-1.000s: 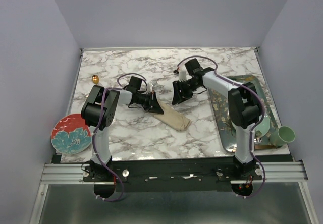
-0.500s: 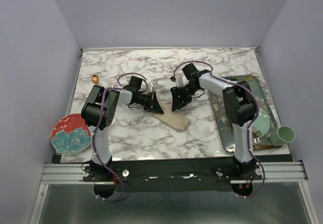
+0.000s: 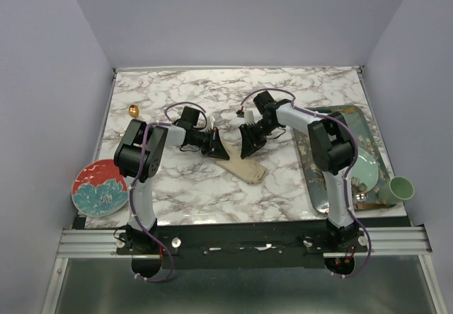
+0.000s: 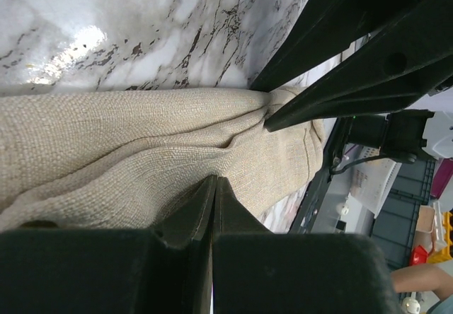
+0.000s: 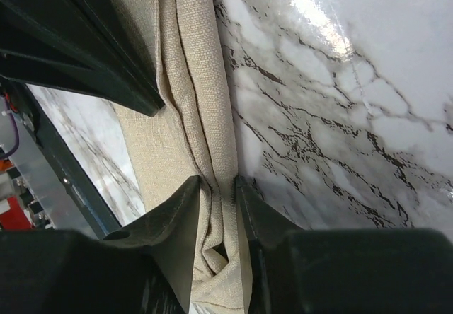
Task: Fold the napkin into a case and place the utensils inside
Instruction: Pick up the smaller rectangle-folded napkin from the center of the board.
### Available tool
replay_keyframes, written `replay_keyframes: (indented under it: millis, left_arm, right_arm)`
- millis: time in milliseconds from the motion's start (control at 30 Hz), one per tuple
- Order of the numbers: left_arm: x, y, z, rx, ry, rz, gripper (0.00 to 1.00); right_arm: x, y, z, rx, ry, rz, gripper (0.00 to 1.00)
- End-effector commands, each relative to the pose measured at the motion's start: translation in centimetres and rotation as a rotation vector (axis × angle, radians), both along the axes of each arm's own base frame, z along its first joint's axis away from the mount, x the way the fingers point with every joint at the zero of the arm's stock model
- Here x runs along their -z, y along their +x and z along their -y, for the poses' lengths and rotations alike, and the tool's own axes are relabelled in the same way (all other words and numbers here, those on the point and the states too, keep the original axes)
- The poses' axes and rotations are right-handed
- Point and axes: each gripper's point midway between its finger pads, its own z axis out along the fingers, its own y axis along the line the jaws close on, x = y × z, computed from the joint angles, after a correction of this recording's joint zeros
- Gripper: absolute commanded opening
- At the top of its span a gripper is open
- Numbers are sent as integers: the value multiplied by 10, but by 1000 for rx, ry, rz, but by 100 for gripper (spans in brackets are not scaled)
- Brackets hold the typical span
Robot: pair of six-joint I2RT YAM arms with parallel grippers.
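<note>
The beige napkin (image 3: 244, 167) lies folded into a narrow oblong at the table's middle. My left gripper (image 3: 217, 149) is at its far-left end, and in the left wrist view the left gripper (image 4: 214, 178) has its jaws pressed together on a puckered layer of the napkin (image 4: 141, 137). My right gripper (image 3: 246, 146) is at the same end, beside the left one. There the right gripper (image 5: 218, 181) has a bunched fold of the napkin (image 5: 191, 66) filling the gap between its fingers. A gold spoon (image 3: 134, 109) lies at the far left, away from both grippers.
A red floral plate (image 3: 100, 187) sits at the near-left table edge. A patterned tray (image 3: 357, 123) on the right holds a pale green plate (image 3: 364, 169). A green cup (image 3: 398, 189) stands at the tray's near-right corner. The two grippers are close together over the cloth.
The right gripper has moved left and down to the napkin's far end and narrowed its jaws onto a fold. The left gripper and the napkin have stayed put.
</note>
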Motion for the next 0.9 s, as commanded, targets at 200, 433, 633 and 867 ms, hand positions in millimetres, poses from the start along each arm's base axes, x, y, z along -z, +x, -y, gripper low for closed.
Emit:
replay_keyframes:
  millis: [200,433,633,867]
  left_arm:
    - [32,-2,-9,-45,96,-31,7]
    - [35,-3,-8,-64,94,-45,6]
    - [29,-1,-6,-82,65,-39,6]
    - [-49,24,-6,-111,-78,153,41]
  right_arm:
    - [14,-6,-3,-38,-24,-20,38]
    - [32,-7,4,-49,-90,-10,33]
    - [25,-1,2,-43,-87,6,1]
    - [-10,11,6,-52,-99,118,1]
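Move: The folded napkin's middle lies about 1 cm left of the right hand, 2 cm back and barely lower; its rolled far edge already stands between that hand's half-open fingers. From the left hand, still shut on the napkin's left part, the middle is about 4 cm right and 2 cm back, barely lower. The tray's middle lies some 31 cm right of the right hand and 1 cm back; the spoon is about 29 cm left and 9 cm forward of the left hand. Almost in place, sinking only about half a centimetre, the right hand closes its fingers fully and pinches the far edge of the napkin. Once it has hold, the left hand, still until then, opens its fingers by roughly a quarter of their range, lets go of the napkin and starts up by about 1 cm. ##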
